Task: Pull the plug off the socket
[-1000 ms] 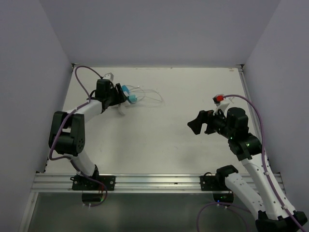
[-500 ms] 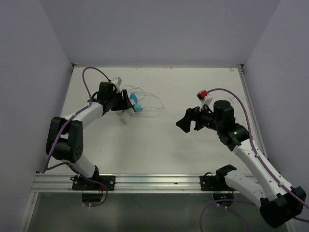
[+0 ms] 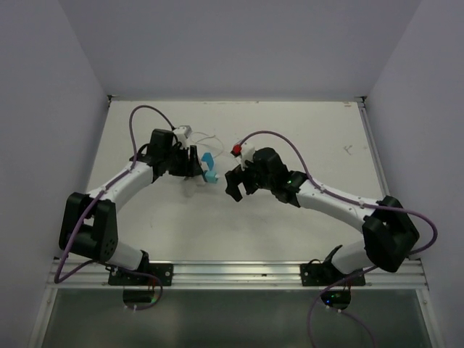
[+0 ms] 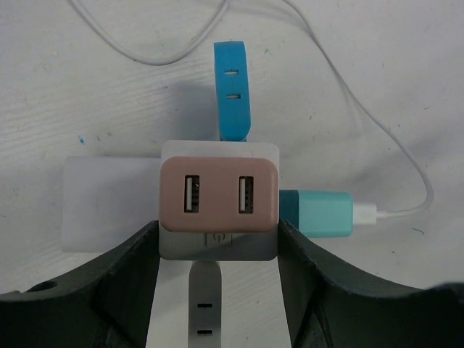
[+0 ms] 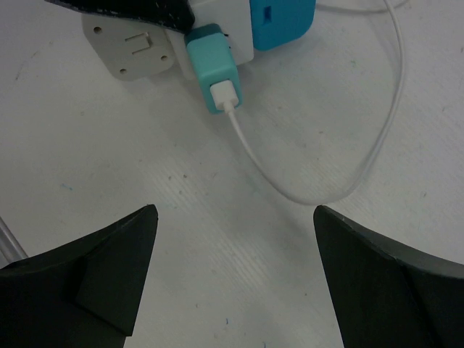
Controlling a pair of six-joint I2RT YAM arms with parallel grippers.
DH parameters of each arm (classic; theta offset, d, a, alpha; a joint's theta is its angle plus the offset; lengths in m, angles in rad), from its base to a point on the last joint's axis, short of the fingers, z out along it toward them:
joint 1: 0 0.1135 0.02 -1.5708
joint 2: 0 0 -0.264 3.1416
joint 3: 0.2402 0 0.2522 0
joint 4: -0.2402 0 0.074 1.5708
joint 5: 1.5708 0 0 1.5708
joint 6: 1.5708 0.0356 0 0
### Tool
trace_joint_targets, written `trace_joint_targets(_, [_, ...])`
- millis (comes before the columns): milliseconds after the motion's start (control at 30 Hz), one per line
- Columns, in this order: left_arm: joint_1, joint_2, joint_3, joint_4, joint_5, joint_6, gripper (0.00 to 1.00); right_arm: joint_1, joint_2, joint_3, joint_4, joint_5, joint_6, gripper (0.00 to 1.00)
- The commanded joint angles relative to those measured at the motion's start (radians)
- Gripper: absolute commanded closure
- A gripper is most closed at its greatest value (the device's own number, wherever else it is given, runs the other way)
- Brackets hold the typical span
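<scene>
In the left wrist view the socket [image 4: 218, 205], a white cube with a pink two-port USB face, sits between the fingers of my left gripper [image 4: 217, 243], which is shut on its two sides. The plug [image 4: 317, 212] is a teal block seated in the socket's right face, and a white cable [image 4: 397, 156] runs from it. My right gripper [image 5: 235, 217] hangs open over bare table, just short of the plug [image 5: 214, 67]. From above, the right gripper [image 3: 233, 187] is a little to the right of the plug [image 3: 211, 174] and the left gripper [image 3: 193, 164].
A blue flap [image 4: 233, 90] sticks out of the socket's far side and a grey strap [image 4: 204, 304] out of its near side. A flat white piece [image 4: 109, 203] lies at its left. The cable loops over the table [image 5: 362, 167]. An aluminium rail [image 3: 217, 272] edges the front.
My right arm has swung left across the table, from the right side to just beside the plug. My left gripper has shifted a little to the right with the socket in it.
</scene>
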Motion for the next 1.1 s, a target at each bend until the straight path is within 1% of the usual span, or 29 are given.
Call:
trace_joint_targets(0, [-0.002, -0.057, -0.002, 0.038, 0.052, 0.022, 1.0, 0.043, 0.074, 0.087, 0.16, 0.076, -0.067, 0.09])
trace_joint_targets(267, [-0.004, -0.034, 0.001, 0.046, 0.086, 0.019, 1.0, 0.08, 0.263, 0.244, 0.18, 0.051, -0.099, 0.13])
trace_joint_targets(433, [-0.005, -0.043, -0.002, 0.053, 0.091, 0.016, 1.0, 0.083, 0.339, 0.269, 0.187, 0.03, -0.1, 0.19])
trace_joint_targets(600, [-0.015, -0.054, -0.011, 0.073, 0.082, 0.013, 1.0, 0.081, 0.373, 0.262, 0.203, 0.005, -0.081, 0.24])
trace_joint_targets(767, [-0.028, -0.059, -0.033, 0.083, 0.057, 0.017, 1.0, 0.083, 0.39, 0.245, 0.226, -0.018, -0.068, 0.38])
trace_joint_targets(800, [-0.033, -0.06, -0.036, 0.083, 0.046, 0.016, 1.0, 0.083, 0.392, 0.243, 0.226, -0.019, -0.067, 0.42])
trace_joint_targets(900, [-0.036, -0.063, -0.04, 0.084, 0.034, 0.016, 1.0, 0.083, 0.395, 0.24, 0.223, -0.021, -0.073, 0.51])
trace_joint_targets(933, [-0.036, -0.066, -0.04, 0.083, 0.025, 0.016, 1.0, 0.083, 0.395, 0.24, 0.222, -0.021, -0.073, 0.57])
trace_joint_targets(967, [-0.036, -0.068, -0.042, 0.084, 0.022, 0.016, 1.0, 0.081, 0.395, 0.24, 0.213, -0.022, -0.074, 0.6])
trace_joint_targets(1033, [-0.036, -0.071, -0.042, 0.087, 0.019, 0.01, 1.0, 0.083, 0.393, 0.239, 0.205, -0.028, -0.079, 0.64])
trace_joint_targets(1067, [-0.036, -0.074, -0.044, 0.09, 0.019, 0.006, 1.0, 0.083, 0.393, 0.237, 0.2, -0.035, -0.079, 0.64])
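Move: The teal plug I want, with the white cable, sits about 10 cm to my right hand's left, 5 cm ahead and a couple of centimetres below. My left hand grips the white socket, about 5 cm ahead and 6 cm left of… rather, roughly 7 cm ahead and 15 cm left of my right hand. The blue plug is some 6 cm beyond the teal one; the teal plug lies 5 cm right of my left hand and 2 cm back. With my right hand still wide open, I sweep left and somewhat forward, about 9 cm in all, to the teal plug beside my left fingers, then sink some 4 cm and bring my fingertips in from either side of it, down to about a third of their opening. My left hand keeps its grip on the socket, easing back about 2 cm and a little down. ##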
